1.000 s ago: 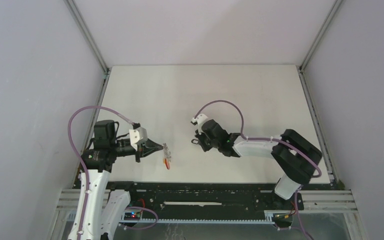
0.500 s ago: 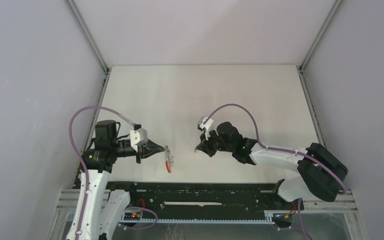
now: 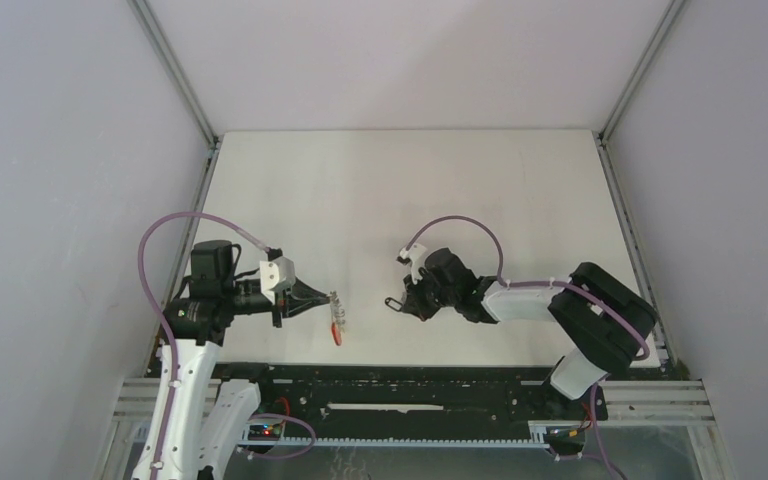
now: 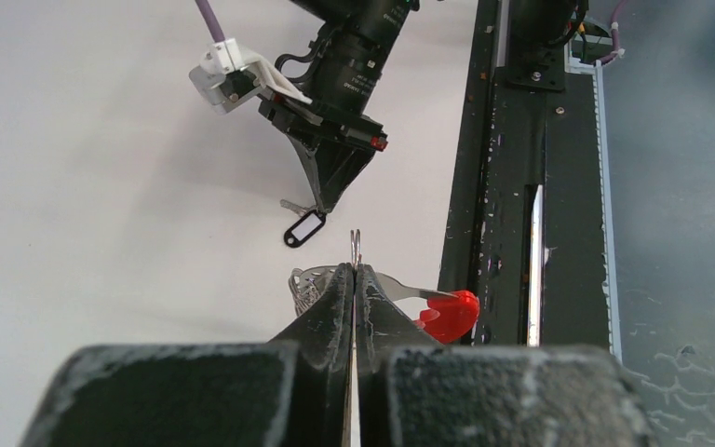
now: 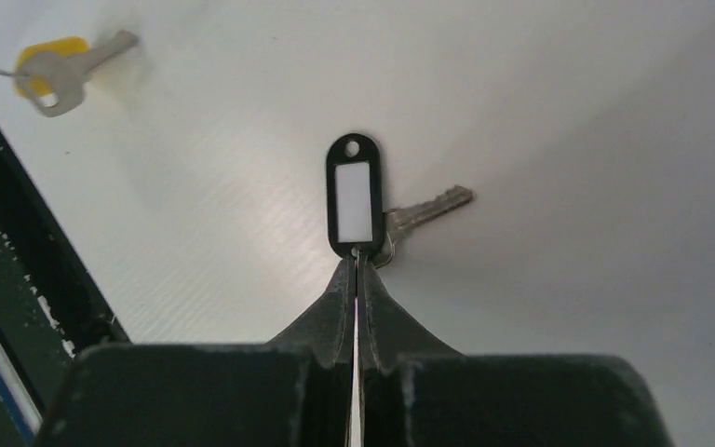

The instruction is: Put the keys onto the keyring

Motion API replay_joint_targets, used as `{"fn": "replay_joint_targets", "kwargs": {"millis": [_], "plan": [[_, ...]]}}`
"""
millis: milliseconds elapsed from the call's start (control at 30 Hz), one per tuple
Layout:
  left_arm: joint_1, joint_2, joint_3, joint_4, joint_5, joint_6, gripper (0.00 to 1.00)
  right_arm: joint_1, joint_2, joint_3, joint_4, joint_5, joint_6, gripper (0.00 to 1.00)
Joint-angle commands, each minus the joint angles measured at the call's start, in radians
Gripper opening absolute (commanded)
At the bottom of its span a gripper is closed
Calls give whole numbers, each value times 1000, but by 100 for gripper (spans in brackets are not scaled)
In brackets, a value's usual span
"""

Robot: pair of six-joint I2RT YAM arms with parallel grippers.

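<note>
My left gripper (image 4: 355, 268) is shut on a thin wire ring of the keyring (image 4: 309, 285). The bunch of silver rings shows left of the fingertips and the red plastic part (image 4: 444, 315) to their right. From above, the keyring (image 3: 337, 320) hangs at the left fingertips near the table's front edge. My right gripper (image 5: 355, 261) is shut on the near end of the black-tagged key (image 5: 355, 197), whose silver blade (image 5: 426, 209) points right just over the table. The yellow-tagged key (image 5: 53, 67) shows far left in the right wrist view, on a wire at the frame's edge.
The black rail frame (image 4: 512, 186) runs along the table's front edge, just right of the keyring in the left wrist view. Grey walls (image 3: 80, 150) close in the white table (image 3: 410, 190) on three sides. The right arm's purple cable (image 3: 460, 225) loops above its wrist.
The right arm has shifted and its gripper, still holding the black-tagged key, has come nearer the front edge. The left gripper with the keyring has hardly moved.
</note>
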Motion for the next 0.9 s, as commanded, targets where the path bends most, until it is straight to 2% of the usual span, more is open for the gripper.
{"fn": "replay_joint_targets", "kwargs": {"millis": [0, 167, 233, 300, 433, 500, 667, 767, 800, 833, 867], "plan": [[-4, -1, 80, 1, 39, 11, 0, -17, 30, -5, 61, 44, 77, 0], [-5, -2, 75, 2, 37, 15, 0, -18, 35, -5, 63, 66, 74, 0], [-5, -4, 73, 2, 38, 18, 0, -15, 34, -5, 56, 65, 63, 4], [-6, -5, 72, 2, 37, 20, 0, -10, 27, -5, 46, 66, 53, 14], [-6, -6, 70, 3, 38, 19, 0, 1, -5, -5, 23, 75, 37, 24], [-6, -7, 72, 3, 37, 18, 0, 4, -24, -4, 11, 79, 35, 35], [-6, -11, 76, 3, 37, 18, 0, 3, -71, 6, -21, 93, 32, 53], [-6, -14, 76, 0, 36, 13, 0, 6, -100, 26, -57, 113, 22, 60], [-6, -14, 77, 0, 36, 13, 0, 7, -115, 38, -79, 127, 19, 65], [-6, -15, 79, 0, 36, 12, 0, 10, -134, 60, -123, 141, 16, 76], [-6, -15, 80, -2, 36, 13, 0, 16, -158, 91, -174, 171, 14, 97]]}}
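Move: The right fingers, shut on the small ring of the black-tagged key, are just off the table, with a spot about 1 cm below to set it on; the black tag's middle is some 3 cm to their left, its key about 2 cm ahead and 1 cm left. The keyring in the left hand hangs roughly 13 cm left, 10 cm back and 17 cm above, its yellow-tagged key close beneath. From the left hand the black tag is about 7 cm ahead, 13 cm right and 21 cm below. The right hand finishes lowering the black-tagged key by about 1 cm, easing a centimetre forward with a slight clockwise turn of some 5 degrees, then stays low while its fingers open and let go of the small ring. Still opening to more than half their width, the fingers back straight up off the key by about 2 cm, while the left hand stays still and keeps its pinch on the keyring. ##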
